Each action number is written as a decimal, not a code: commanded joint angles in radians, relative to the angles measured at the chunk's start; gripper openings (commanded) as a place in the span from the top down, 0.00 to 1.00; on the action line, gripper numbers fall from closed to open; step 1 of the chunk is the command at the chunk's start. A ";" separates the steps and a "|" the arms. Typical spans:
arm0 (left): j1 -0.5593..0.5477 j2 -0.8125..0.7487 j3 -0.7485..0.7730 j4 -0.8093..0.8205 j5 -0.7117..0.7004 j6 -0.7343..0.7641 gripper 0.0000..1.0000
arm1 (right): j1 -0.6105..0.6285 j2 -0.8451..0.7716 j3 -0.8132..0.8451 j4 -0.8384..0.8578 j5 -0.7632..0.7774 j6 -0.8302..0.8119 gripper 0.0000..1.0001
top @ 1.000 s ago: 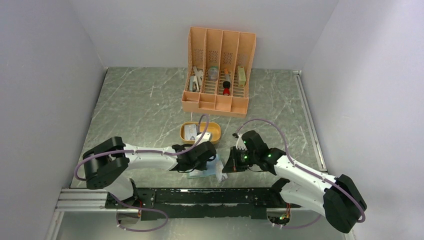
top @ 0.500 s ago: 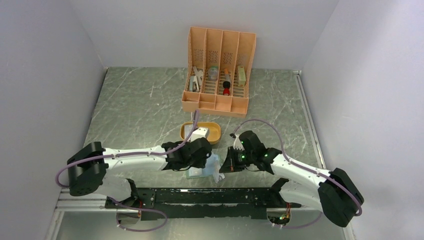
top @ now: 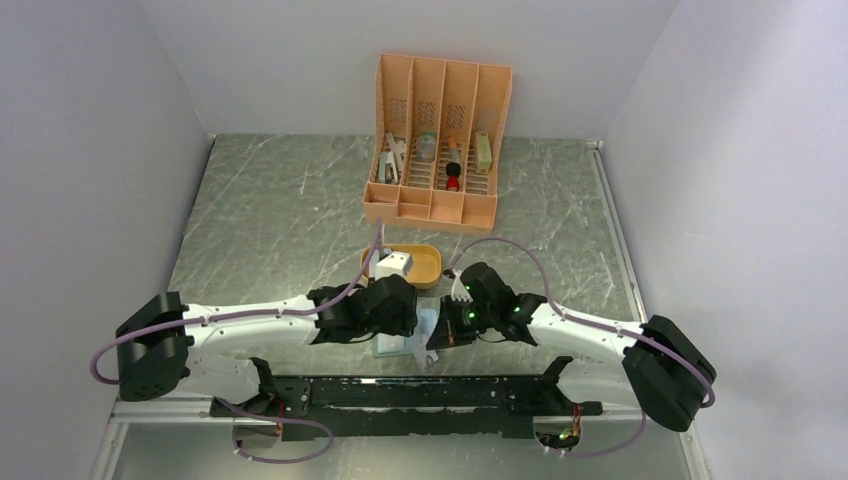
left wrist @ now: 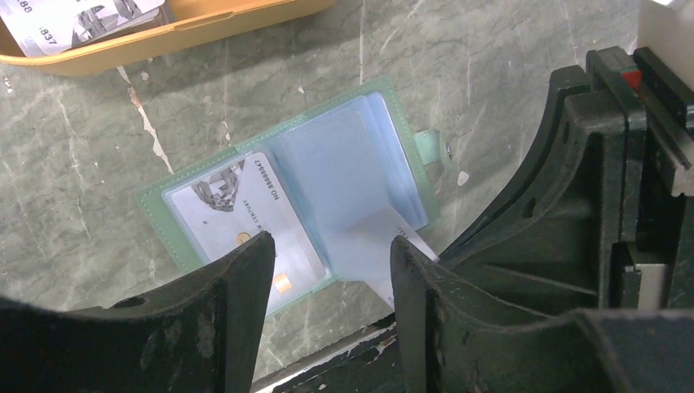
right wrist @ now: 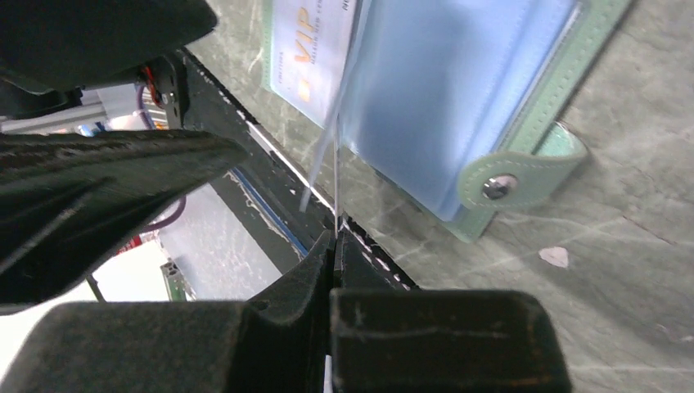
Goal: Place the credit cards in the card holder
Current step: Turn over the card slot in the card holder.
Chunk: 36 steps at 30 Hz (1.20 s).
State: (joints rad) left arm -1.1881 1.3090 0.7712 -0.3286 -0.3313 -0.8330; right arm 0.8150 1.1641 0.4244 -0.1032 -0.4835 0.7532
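Observation:
The green card holder [left wrist: 290, 176] lies open on the table near the front edge, also seen from above [top: 412, 338]. One credit card [left wrist: 233, 217] sits in its left clear pocket, marked VIP in the right wrist view [right wrist: 315, 49]. My left gripper [left wrist: 327, 254] hovers open just above the holder with nothing between its fingers [left wrist: 233, 286]. My right gripper [right wrist: 335, 237] is shut on the edge of a second credit card [right wrist: 335, 176], held edge-on at the holder's blue pockets [right wrist: 450, 90]; its white corner [left wrist: 413, 244] shows by the pockets. In the top view both grippers, left [top: 392, 318] and right [top: 443, 330], flank the holder.
An orange oval tray [top: 425, 262] with more cards [left wrist: 82, 16] sits just behind the holder. The tall orange slotted organizer [top: 437, 140] with small items stands farther back. The black front rail [top: 400, 395] runs right beside the holder's near edge.
My left gripper's jaws have opened from shut. It has risen, and my right gripper has shifted a little left over the holder, still clamped on its card.

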 commanded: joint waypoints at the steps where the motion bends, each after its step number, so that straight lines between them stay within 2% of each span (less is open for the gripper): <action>1: -0.003 0.011 0.020 0.037 0.009 0.017 0.41 | 0.028 0.022 0.044 0.044 0.022 0.011 1.00; 8: -0.002 0.042 0.023 0.033 0.012 0.016 0.41 | 0.046 0.039 0.039 0.061 0.035 0.021 1.00; 13: -0.003 0.069 0.027 0.010 -0.001 0.007 0.47 | 0.046 0.036 0.034 0.058 0.043 0.022 1.00; 18: -0.002 0.075 0.030 -0.010 -0.024 -0.004 0.61 | 0.047 0.013 0.029 0.031 0.065 0.017 1.00; 23: -0.002 0.073 0.026 -0.046 -0.061 -0.014 0.85 | 0.047 -0.035 0.014 -0.010 0.107 0.019 1.00; 26: -0.001 0.076 0.022 -0.069 -0.083 -0.019 0.94 | 0.047 -0.053 0.005 -0.021 0.126 0.029 1.00; 36: -0.002 0.071 -0.017 -0.122 -0.140 -0.041 0.94 | 0.047 -0.060 0.001 -0.017 0.152 0.049 1.00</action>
State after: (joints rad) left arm -1.1881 1.3861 0.7712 -0.4164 -0.4210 -0.8539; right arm 0.8570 1.1175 0.4355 -0.1238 -0.3489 0.7910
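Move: My open left hand hangs over the nearer part of the open card holder. The raised card slot's middle is about 2 cm ahead, 1 cm right and 4 cm below, and the holder's middle some 2 cm ahead, 1 cm left and 7 cm down. The yellow tray stands roughly 15 cm ahead, 2 cm left. From my right hand, which already grips a card, that slot lies some 4 cm left, 3 cm ahead and 1 cm lower. I sink my left hand about 2 cm onto the raised card slot, close my fingers to pinch the clear leaf near its near end, then draw it nearly 3 cm left, easing slightly lower. My right hand keeps its card, nudges about 1 cm left behind the slot, pauses, then backs right the same amount while edging 1 cm forward. ##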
